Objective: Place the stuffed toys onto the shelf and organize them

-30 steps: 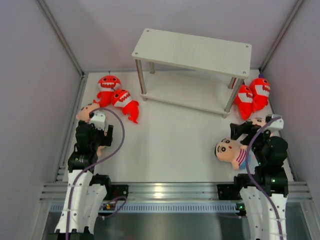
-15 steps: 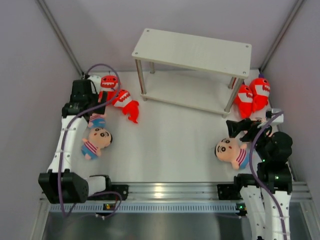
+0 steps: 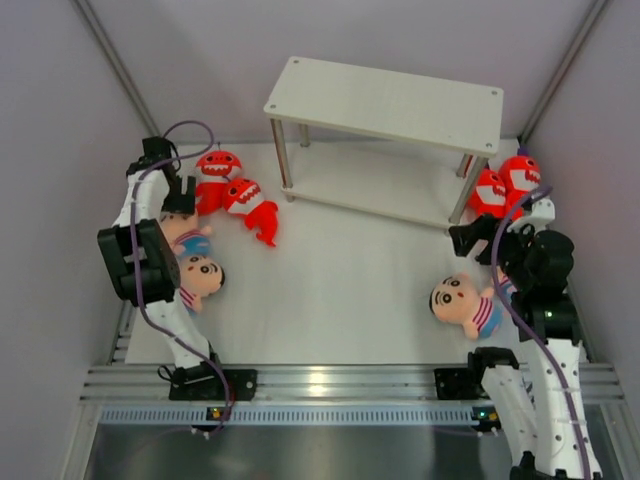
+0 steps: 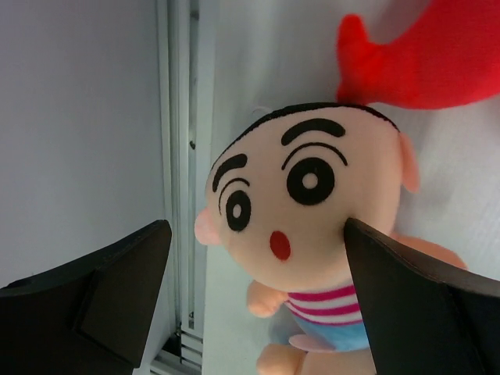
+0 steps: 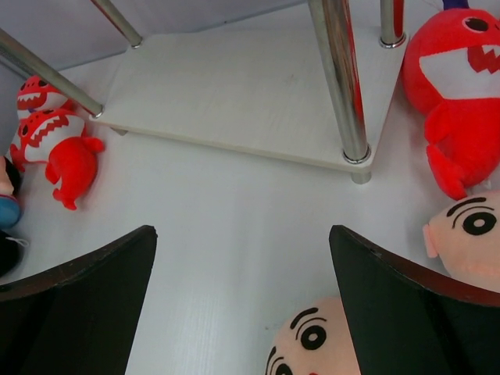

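Two red shark toys (image 3: pixel 232 185) lie at the left rear, and two more (image 3: pixel 505 185) by the shelf's (image 3: pixel 385 100) right legs. Two boy dolls lie along the left edge, one (image 3: pixel 186 238) behind the other (image 3: pixel 201 278). My left gripper (image 3: pixel 178 198) hangs open above the rear one; in the left wrist view its head (image 4: pixel 305 195) sits between the wide fingers of that gripper (image 4: pixel 256 234), a shark tail (image 4: pixel 414 55) beyond. My right gripper (image 3: pixel 468 238) is open over bare table, just behind a third boy doll (image 3: pixel 463 302). The right wrist view shows that gripper (image 5: pixel 242 234), that doll's head (image 5: pixel 312 344) and another doll's face (image 5: pixel 469 234).
The shelf's lower board (image 5: pixel 250 86) and a metal leg (image 5: pixel 341 86) stand just ahead of the right gripper. Grey walls close the sides; a metal rail (image 4: pixel 178 117) runs along the table's left edge beside the doll.
The left arm has unfolded from near its base and reached to the left rear, above the boy doll. The right gripper has edged toward the shelf.
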### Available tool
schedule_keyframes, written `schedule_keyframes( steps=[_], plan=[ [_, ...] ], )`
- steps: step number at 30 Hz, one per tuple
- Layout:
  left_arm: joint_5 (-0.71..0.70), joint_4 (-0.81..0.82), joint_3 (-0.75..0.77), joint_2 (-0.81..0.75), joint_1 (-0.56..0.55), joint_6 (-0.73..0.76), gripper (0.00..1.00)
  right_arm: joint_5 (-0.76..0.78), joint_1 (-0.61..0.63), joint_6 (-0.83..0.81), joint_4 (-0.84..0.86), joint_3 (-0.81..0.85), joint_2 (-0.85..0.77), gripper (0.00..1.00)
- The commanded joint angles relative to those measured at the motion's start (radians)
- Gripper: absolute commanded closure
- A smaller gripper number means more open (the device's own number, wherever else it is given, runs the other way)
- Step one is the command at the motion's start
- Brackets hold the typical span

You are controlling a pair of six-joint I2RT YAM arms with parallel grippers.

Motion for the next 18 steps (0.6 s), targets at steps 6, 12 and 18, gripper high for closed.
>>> schedule_keyframes(
  steps=[6,12,18],
  plan=[
    [-0.018,-0.022,0.030,0.142,0.037,-0.070,0.05,0.004,0.011,-0.025,0.055,0.092,0.152,0.09],
    [0.050,-0.022,-0.003,0.064,0.057,-0.062,1.00,0.044,0.011,-0.023,0.078,0.075,0.117,0.09],
    [0.126,-0.024,0.002,-0.144,0.055,-0.051,1.00,0.041,0.011,-0.045,0.045,0.124,0.080,0.09]
  ],
)
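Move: The boy doll by the left wall lies almost under my open left hand, its middle about 2 cm back and some 8 cm down. The upright red shark is about 9 cm ahead and 9 cm to the right, the second shark 3 cm ahead and 19 cm right, and the second boy doll 15 cm back and 6 cm right, all on the table. From my right hand the first doll lies roughly 70 cm left, 13 cm ahead and 22 cm below. My left hand drops about 5 cm onto the doll's face, easing a little left at first. My fingers shut almost completely, pinching a fold of the face between the pads, then I keep that hold and rise nearly 3 cm. My right hand, empty and open, dips 2–3 cm forward and down towards the shelf, then comes back up. ##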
